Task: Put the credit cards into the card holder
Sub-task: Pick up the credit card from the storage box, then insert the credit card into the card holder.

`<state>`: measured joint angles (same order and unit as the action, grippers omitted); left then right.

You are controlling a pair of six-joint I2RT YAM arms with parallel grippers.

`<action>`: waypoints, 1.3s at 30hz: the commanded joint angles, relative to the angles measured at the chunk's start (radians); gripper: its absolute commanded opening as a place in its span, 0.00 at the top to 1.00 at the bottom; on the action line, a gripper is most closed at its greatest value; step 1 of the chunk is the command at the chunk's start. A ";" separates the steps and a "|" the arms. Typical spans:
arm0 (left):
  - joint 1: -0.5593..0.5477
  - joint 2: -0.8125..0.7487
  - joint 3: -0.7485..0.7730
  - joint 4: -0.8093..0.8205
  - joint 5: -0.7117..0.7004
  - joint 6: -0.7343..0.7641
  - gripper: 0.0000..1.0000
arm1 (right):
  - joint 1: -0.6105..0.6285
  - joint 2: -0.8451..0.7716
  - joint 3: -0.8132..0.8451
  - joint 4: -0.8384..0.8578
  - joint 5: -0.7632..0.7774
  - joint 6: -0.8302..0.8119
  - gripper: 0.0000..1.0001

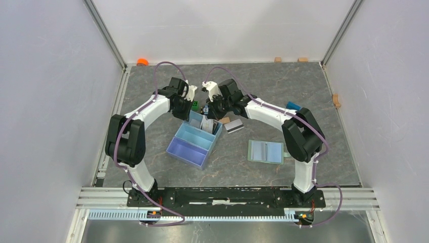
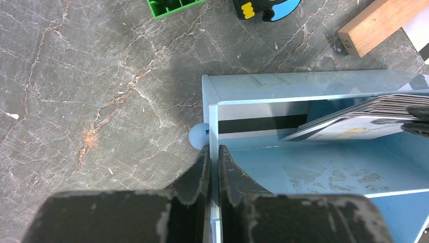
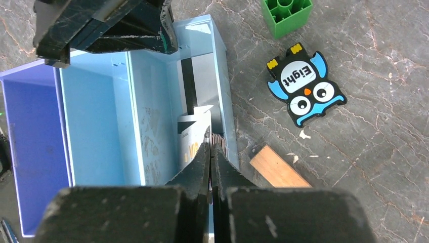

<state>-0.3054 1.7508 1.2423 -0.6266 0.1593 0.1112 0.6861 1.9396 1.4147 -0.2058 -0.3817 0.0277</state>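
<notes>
Several credit cards (image 3: 194, 135) stand on edge in the end compartment of a light blue tray (image 3: 96, 126); in the left wrist view they form a leaning stack (image 2: 364, 114), with a dark-striped one (image 2: 258, 124) flat on the compartment's floor. My right gripper (image 3: 210, 146) is shut at the top edge of this stack, apparently pinching one card. My left gripper (image 2: 213, 150) is shut on the tray's side wall (image 2: 214, 121). The card holder (image 1: 266, 151) lies open and flat to the right of the tray. Another striped card (image 1: 234, 126) lies on the table between them.
Beside the tray's end lie a green brick (image 3: 286, 15), an owl-shaped "Eight" piece (image 3: 305, 86) and a small wooden block (image 3: 278, 172). The left arm's gripper (image 3: 106, 25) hangs over the tray's far corner. An orange object (image 1: 142, 62) sits at the back left.
</notes>
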 commanded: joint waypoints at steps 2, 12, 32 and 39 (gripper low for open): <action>-0.006 -0.049 0.025 0.015 -0.002 0.031 0.94 | -0.008 -0.080 -0.009 0.014 -0.001 -0.019 1.00; -0.004 -0.117 0.046 0.018 0.002 -0.011 0.30 | -0.008 -0.345 -0.105 -0.007 -0.012 -0.006 1.00; -0.387 -0.429 -0.099 0.248 0.469 -0.101 0.13 | -0.254 -0.869 -0.396 -0.322 -0.396 0.007 1.00; -0.473 -0.403 -0.112 0.301 0.532 -0.169 0.15 | -0.254 -0.931 -0.440 -0.298 -0.575 0.073 1.00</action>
<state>-0.7509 1.3460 1.1313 -0.4011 0.6209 0.0036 0.4313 1.0435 0.9897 -0.5228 -0.8028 0.0566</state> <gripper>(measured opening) 0.868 0.006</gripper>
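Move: The right hand already pinches a credit card in the storage box's far compartment; the open card holder lies about 24 cm to its right, 12 cm back and 9 cm lower. The loose card lies 11 cm right of this hand, the wooden block 6 cm right and 3 cm ahead, both some 9 cm below. From the left hand, pinching the box's left wall, the held card is 9 cm right, about level ahead and 1 cm lower. Right hand lifts the pinched card about 15 cm, then right and back; left releases box wall and follows. ##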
